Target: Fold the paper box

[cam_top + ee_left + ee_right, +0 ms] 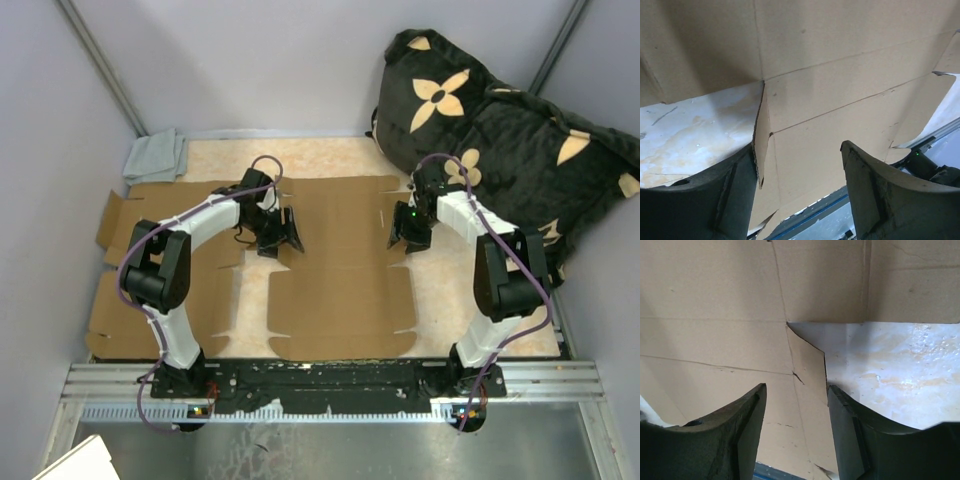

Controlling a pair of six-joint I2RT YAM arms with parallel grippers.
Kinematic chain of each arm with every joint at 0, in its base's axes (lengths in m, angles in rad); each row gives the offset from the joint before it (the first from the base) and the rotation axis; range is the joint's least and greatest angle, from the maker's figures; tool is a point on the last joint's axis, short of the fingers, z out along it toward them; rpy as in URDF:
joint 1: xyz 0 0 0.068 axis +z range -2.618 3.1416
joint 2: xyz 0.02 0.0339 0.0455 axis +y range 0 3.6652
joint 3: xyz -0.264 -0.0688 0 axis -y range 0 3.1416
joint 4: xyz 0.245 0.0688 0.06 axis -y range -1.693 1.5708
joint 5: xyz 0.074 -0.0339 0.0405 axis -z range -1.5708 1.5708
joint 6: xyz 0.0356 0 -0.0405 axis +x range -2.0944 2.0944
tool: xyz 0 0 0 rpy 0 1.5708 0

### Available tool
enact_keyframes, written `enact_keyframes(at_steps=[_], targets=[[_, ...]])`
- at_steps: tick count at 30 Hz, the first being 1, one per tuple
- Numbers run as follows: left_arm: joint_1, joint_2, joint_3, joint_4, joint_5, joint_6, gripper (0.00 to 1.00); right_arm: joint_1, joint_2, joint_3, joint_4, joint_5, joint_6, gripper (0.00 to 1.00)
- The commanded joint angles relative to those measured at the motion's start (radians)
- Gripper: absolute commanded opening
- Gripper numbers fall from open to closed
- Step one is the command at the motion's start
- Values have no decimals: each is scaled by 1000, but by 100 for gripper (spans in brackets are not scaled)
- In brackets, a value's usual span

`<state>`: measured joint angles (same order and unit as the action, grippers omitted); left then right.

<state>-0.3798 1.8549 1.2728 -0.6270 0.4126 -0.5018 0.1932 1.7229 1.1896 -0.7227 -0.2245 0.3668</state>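
The paper box lies as a flat brown cardboard blank in the middle of the table. My left gripper hangs low over its left edge. In the left wrist view that gripper is open, and a small side flap stands beside the left finger. My right gripper is at the blank's right edge. In the right wrist view it is open but narrower, with a side flap between its fingertips and the flap's edge near the right finger. Neither gripper holds anything.
A second flat cardboard blank lies at the left, under the left arm. A grey cloth sits at the back left. A black cushion with tan flowers leans at the back right. A metal rail runs along the near edge.
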Motion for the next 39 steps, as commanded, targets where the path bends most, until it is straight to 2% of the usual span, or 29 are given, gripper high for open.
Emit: enact_keyframes(at_steps=[1,16,26,39], targets=[[0,-12,42,31,50,-14,71,-1,-62,68,6,-58,-5,53],[-6,85,108,86,133,-46,70,60,11,114,29,-111,9,53],[-16,141,103,100,123,-51,69,105,105,143,59,-122,20,54],[-32,232,158,23,80,-48,68,153,206,147,99,-113,19,54]])
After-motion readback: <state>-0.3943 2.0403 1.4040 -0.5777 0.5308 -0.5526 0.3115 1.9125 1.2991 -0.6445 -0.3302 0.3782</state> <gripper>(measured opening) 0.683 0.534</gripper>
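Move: A small cardboard tab stands half raised at each side edge of the paper box. The left tab is some 2 cm left and 1 cm ahead of the left hand, by its outer finger; the right tab is 1 cm ahead of the right hand and level sideways, inside its outer finger. Both are about 2 cm below. The left wing flap lies 8 cm ahead and 6 left of the left hand, the right wing flap 8 ahead and 4 right of the right hand. Both hands rise about 2 cm while easing forward and inward over the sheet, the left hand travelling some 3.5 cm to the right and the right hand about 6.5 cm to the left, so that each outer finger pushes its standing tab inward over its crease. Then both sink, the left by nearly 4 cm and the right by over 4, each bringing its outer fingertip down onto the folded tab with the fingers kept apart and the wrists turning only a little. ##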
